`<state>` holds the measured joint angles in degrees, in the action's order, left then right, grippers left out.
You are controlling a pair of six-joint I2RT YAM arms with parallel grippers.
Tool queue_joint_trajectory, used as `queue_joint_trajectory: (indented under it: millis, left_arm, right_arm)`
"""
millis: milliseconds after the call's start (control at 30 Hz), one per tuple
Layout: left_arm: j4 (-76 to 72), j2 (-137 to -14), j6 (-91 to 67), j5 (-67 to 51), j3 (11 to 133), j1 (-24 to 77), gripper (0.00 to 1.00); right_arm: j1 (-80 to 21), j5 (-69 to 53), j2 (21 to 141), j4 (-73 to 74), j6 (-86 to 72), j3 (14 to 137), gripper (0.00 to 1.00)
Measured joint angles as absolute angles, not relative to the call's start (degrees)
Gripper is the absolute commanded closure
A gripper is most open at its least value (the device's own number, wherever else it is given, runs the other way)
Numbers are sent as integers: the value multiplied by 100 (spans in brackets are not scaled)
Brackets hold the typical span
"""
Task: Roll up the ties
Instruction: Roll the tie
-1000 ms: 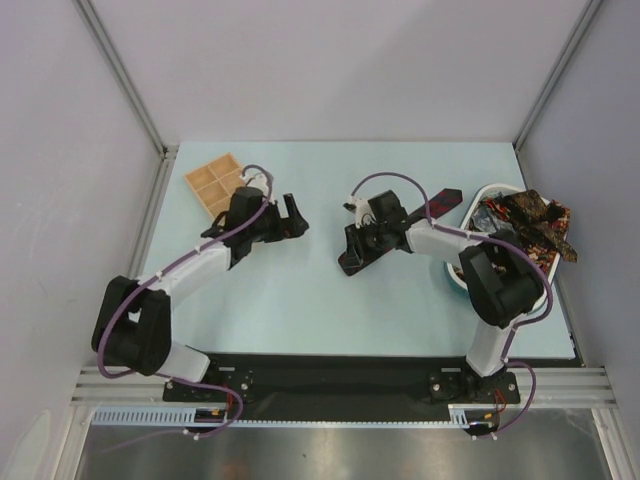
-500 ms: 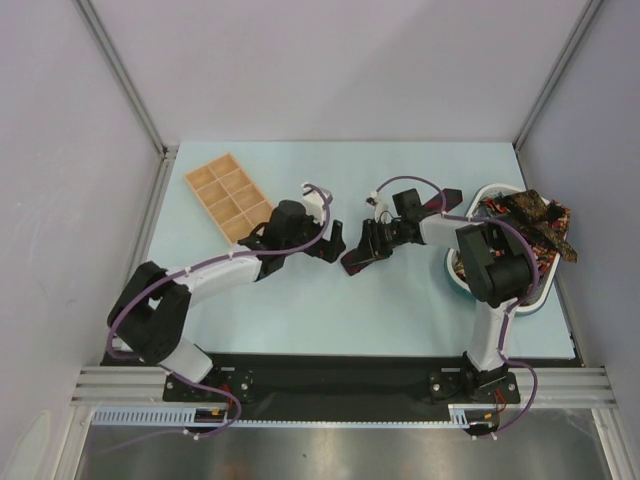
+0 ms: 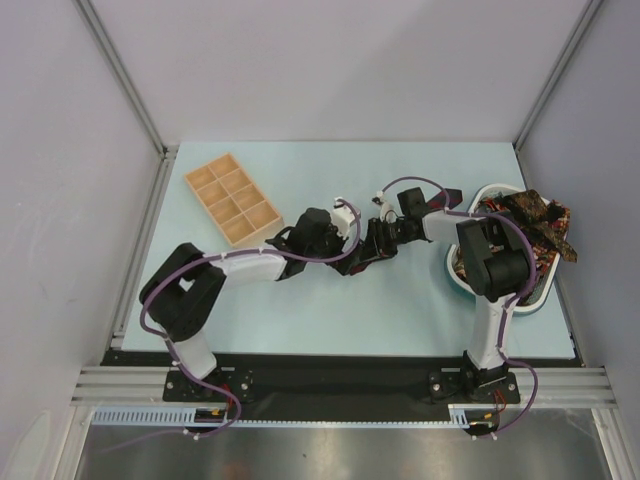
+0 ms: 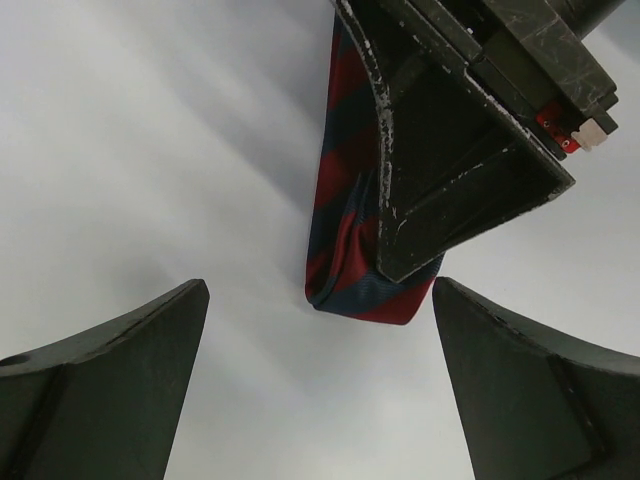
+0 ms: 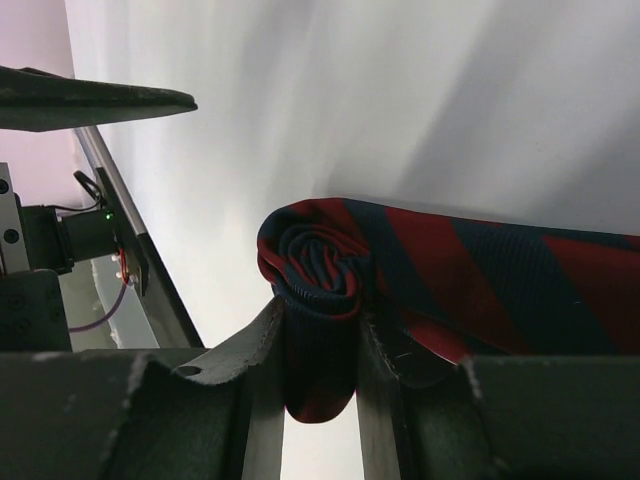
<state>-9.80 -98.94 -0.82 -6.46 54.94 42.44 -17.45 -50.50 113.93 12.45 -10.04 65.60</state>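
A dark navy tie with red diagonal stripes (image 5: pixel 470 275) lies on the pale table, and its near end is wound into a tight roll (image 4: pixel 352 270). My right gripper (image 5: pixel 320 345) is shut on that roll, one finger on each side of it. In the top view the right gripper (image 3: pixel 362 260) sits mid-table, and the tie's tail (image 3: pixel 452 198) shows behind its wrist. My left gripper (image 4: pixel 318 300) faces the roll from a short distance, wide open with nothing between its fingers (image 4: pixel 120 360). It stands just left of the right gripper in the top view (image 3: pixel 343 255).
A white basket (image 3: pixel 497 188) at the right edge holds a heap of more patterned ties (image 3: pixel 530 222). A wooden compartment tray (image 3: pixel 232 198) lies at the back left. Grey walls enclose the table on three sides.
The left arm has swung right from beside the wooden tray to just in front of the right gripper. The right gripper has shifted slightly right, still holding the roll.
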Motion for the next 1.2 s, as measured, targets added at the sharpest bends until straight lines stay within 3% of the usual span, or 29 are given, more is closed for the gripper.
queue_joint_trajectory:
  millis: [633, 833, 1033, 1200]
  left_arm:
    - [-646, -10722, 528, -650, 6173, 4657, 1]
    - [-305, -11037, 668, -615, 6525, 4683, 13]
    - [43, -11242, 731, -438, 6737, 4687, 34]
    - [93, -11225, 705, -309, 6731, 4705, 34]
  right_arm:
    - [-1741, -4989, 11502, 1297, -1055, 6617, 78]
    - [-1704, -5061, 11577, 1297, -1076, 6646, 78]
    - [-1702, -5068, 11579, 1295, -1074, 6648, 79]
    - [-1719, -5118, 11631, 1306, -1055, 6696, 81]
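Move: The rolled end of the striped tie sits in the right fingers, roughly 1 cm to the right hand's left and 1 cm below it. From the open left hand it is about 4 cm to the right, 1 cm ahead and 5 cm down. The tie's flat far end lies some 16 cm ahead and 21 cm right of the left hand. The wooden tray is about 15 cm ahead and 27 cm left of that same hand. The tie roll is kept pinched by the right hand, which stays almost in place, sinking barely 1 cm, while the left hand comes down on it: rightward first and then mainly down, about 5 cm in all, tilting some 15 degrees. In the later half the left fingers close by about a third, reaching either side of the roll and starting to touch its edges. ##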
